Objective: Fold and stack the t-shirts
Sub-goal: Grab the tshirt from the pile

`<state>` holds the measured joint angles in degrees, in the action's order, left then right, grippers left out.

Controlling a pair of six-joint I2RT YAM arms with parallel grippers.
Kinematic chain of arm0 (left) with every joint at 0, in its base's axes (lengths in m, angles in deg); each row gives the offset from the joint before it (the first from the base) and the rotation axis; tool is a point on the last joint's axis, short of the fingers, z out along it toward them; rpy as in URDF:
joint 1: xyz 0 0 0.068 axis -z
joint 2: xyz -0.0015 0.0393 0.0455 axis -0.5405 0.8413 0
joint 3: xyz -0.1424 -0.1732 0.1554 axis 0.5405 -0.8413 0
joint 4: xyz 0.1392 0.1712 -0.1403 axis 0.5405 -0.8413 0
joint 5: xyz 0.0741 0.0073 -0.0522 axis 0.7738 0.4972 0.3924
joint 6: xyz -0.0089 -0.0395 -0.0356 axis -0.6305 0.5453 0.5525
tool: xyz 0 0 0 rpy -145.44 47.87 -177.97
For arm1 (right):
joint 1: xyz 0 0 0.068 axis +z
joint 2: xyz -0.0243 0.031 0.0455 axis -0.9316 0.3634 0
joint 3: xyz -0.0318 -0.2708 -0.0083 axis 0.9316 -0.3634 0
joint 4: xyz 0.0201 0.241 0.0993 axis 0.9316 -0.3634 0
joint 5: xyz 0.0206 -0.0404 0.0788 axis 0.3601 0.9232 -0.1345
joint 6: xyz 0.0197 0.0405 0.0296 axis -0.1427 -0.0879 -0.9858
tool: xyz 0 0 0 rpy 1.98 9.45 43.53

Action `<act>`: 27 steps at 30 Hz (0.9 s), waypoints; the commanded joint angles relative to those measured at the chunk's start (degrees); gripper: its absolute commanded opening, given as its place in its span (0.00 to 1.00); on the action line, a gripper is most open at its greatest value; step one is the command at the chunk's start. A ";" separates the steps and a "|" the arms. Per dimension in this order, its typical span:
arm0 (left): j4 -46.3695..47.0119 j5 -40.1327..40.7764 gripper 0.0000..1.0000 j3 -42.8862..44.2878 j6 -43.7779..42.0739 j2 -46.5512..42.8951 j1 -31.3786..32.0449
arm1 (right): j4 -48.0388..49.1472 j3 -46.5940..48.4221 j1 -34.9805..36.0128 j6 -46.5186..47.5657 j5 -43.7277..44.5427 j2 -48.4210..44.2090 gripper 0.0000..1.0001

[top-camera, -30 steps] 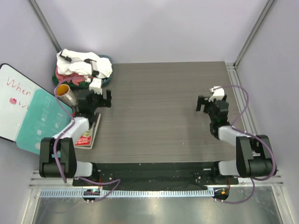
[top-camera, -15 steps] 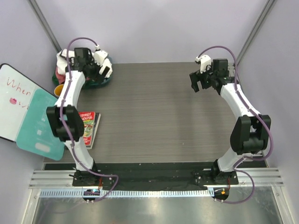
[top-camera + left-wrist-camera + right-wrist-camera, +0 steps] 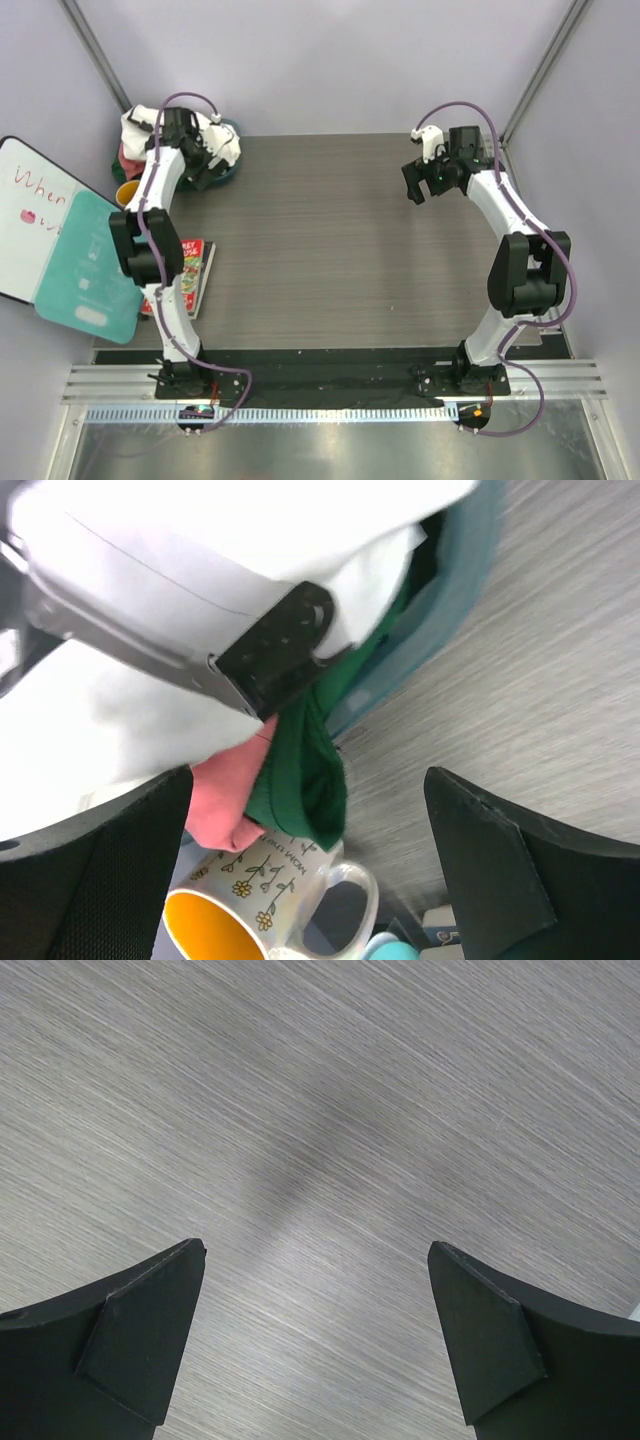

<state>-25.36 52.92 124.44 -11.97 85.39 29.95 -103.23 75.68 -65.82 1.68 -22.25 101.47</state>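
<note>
The t-shirts lie in a heap in the teal basin at the back left: the white one on top, the salmon-pink one under it. In the left wrist view the white shirt carries a black mark, and folds of the dark green shirt and the pink shirt hang over the basin rim. My left gripper is open right at the heap and holds nothing. My right gripper is open and empty above the bare table at the back right.
A flowered mug with a yellow inside stands close below the hanging cloth. A red book lies at the table's left edge. A whiteboard and a teal panel lean at the far left.
Both arms have moved out of folded poses near their bases and stretched toward the back. The left gripper has come up against the shirt heap; the right one hovers at the back right.
</note>
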 commanded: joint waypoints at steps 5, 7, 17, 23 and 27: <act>7.88 -7.13 0.95 -9.58 -3.64 -11.67 1.18 | -0.11 2.38 -0.24 0.46 0.19 1.77 1.00; 11.11 -5.47 0.95 -10.81 -5.31 -10.89 1.27 | -0.11 2.56 -0.24 0.46 -0.16 2.03 1.00; 21.50 2.09 0.97 -9.76 -9.44 -1.66 2.15 | -0.19 5.73 -0.15 -0.33 -0.51 3.88 1.00; 23.79 1.66 0.00 -7.92 -4.80 -2.88 2.15 | -0.19 4.32 -0.24 -0.68 -0.69 2.56 0.99; 22.39 -2.36 0.00 -8.71 -1.19 -11.03 4.26 | -0.11 3.27 -0.15 -0.24 -0.60 1.51 0.99</act>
<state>-6.00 53.88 113.51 -17.50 83.86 32.77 -103.78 79.14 -65.82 1.68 -22.29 105.58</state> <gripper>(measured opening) 0.003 0.995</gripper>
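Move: The white t-shirt's near right part, with its dark patch, lies some 3 cm ahead of the left hand, 2 cm to its right and 2 cm lower; the basket's middle is about 6 cm ahead, 3 cm left and 7 cm lower. The pink t-shirt shows about 7 cm left and 2 cm ahead, 4 cm down, and the mug stands roughly 12 cm left, 4 cm back and 9 cm lower. From the right hand, that white part is some 57 cm left and 8 cm ahead, slightly lower. The white t-shirt's near right part is what the open left gripper goes for: the hand first backs off a little to the right and rises about 5 cm, then dips forward and down some 7 cm onto the cloth just inside the basket's rim. There the fingers snap fully shut, seeming to pinch the cloth beside the dark patch, and the hand begins to rise, about 1 cm, with the wrist tipped up some 10 degrees. ##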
